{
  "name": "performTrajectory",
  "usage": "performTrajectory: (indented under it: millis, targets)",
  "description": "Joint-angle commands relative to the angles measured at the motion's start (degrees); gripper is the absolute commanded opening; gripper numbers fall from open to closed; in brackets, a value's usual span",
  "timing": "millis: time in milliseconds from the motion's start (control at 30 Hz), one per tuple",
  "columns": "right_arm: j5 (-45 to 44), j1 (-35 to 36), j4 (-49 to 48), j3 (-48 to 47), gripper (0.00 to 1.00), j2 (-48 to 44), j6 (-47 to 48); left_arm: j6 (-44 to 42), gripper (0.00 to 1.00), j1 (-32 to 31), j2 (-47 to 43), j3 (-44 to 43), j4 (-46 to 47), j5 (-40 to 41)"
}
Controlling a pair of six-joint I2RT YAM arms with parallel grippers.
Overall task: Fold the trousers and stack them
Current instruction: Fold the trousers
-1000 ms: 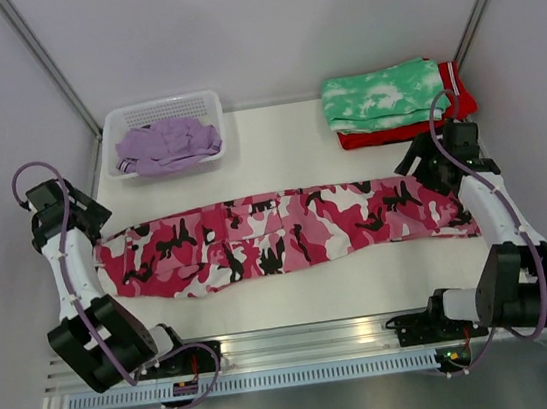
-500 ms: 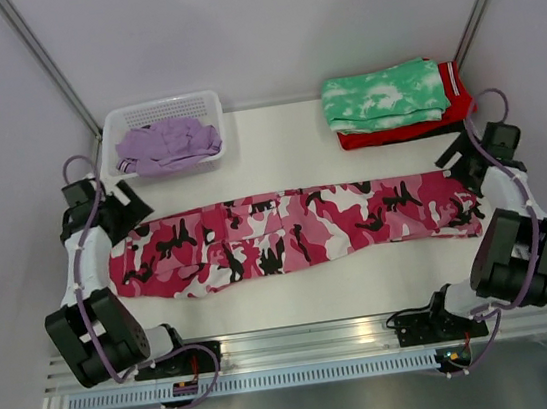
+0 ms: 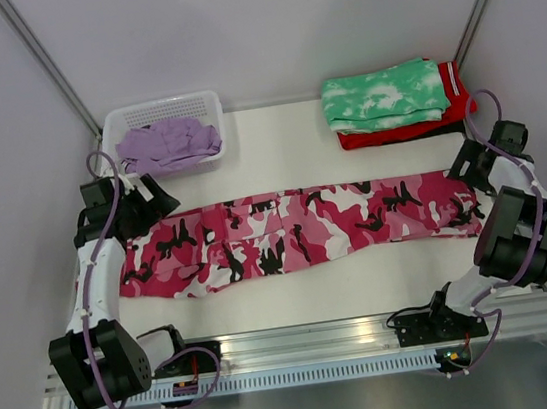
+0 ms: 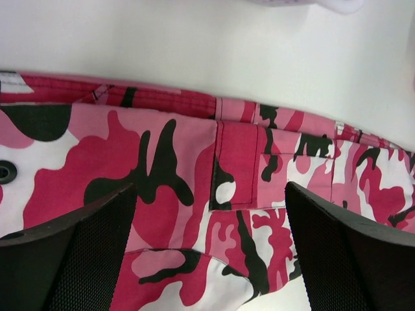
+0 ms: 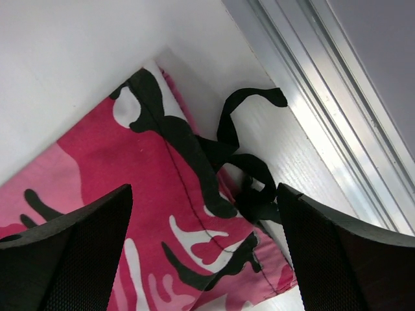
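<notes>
The pink, white and black camouflage trousers [image 3: 297,230] lie spread flat across the table from left to right. My left gripper [image 3: 153,208] hovers open over their left end, with the pocket panel [image 4: 237,162] showing between its fingers [image 4: 71,253]. At their right end my right gripper [image 3: 465,164] is open above the hem corner [image 5: 194,214] and a loose black drawstring [image 5: 249,162]. Neither gripper holds any fabric. The lilac trousers [image 3: 167,143] sit crumpled in the basket.
A white basket [image 3: 200,103] stands at the back left. At the back right a green-and-white tie-dye folded garment [image 3: 385,94] rests on a red folded one [image 3: 461,99]. A metal rail [image 5: 337,110] runs along the table's right edge, close to the hem.
Both grippers have opened wider. The left arm has swung right over the trousers' left end. The right arm has drawn back toward the right edge, over the hem.
</notes>
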State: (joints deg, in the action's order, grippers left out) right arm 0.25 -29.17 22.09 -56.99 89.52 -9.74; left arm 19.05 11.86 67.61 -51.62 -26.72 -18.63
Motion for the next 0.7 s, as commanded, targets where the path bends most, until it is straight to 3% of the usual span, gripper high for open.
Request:
performTrajectory:
  millis: [0, 467, 567, 600, 667]
  targets:
    - [-3.0, -0.7, -1.0, -2.8, 0.98, 2.9, 4.9, 0.3, 1.0, -0.3, -0.9, 1.5, 0.3, -1.1]
    - [-2.9, -2.6, -0.3, -2.7, 0.95, 13.0, 1.8, -0.1, 1.0, -0.3, -0.3, 1.8, -2.5, 2.5]
    - [-1.2, -2.6, 0.1, -2.4, 0.77, 14.1, 1.0, 0.0, 1.0, -0.3, -0.8, 2.5, -2.7, 2.8]
    - [-0.8, -2.6, 0.1, -1.9, 0.61, 14.3, 0.9, 0.1, 1.0, -0.3, -0.9, 2.5, -2.8, 3.0]
    - [-0.5, -2.5, 0.1, -1.5, 0.42, 14.0, 0.2, -0.1, 1.0, -0.3, -1.3, 2.4, -2.9, 3.2]
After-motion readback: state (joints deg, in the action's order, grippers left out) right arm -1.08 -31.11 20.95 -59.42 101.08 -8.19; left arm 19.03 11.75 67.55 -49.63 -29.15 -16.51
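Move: Below my open right hand lies the right-end hem of the trousers, about 6 cm down, 1 cm back and 2 cm to the right. Its black drawstring lies roughly 1 cm ahead and 4 cm to the right of my hand. The green and red stack is some 21 cm ahead and 15 cm to the left. From my left hand that hem lies far off to the right, about 82 cm, 1 cm back and 15 cm down. I sink my right hand about 5.5 cm onto the trousers' right-end hem, easing a couple of centimetres to the right and tipping the fingers some 10 degrees further down. Once down, I hold there and close the fingers about halfway, gathering hem and drawstring between them. My left hand, still wide open over the other end, lowers roughly 2 cm and draws slightly back. ##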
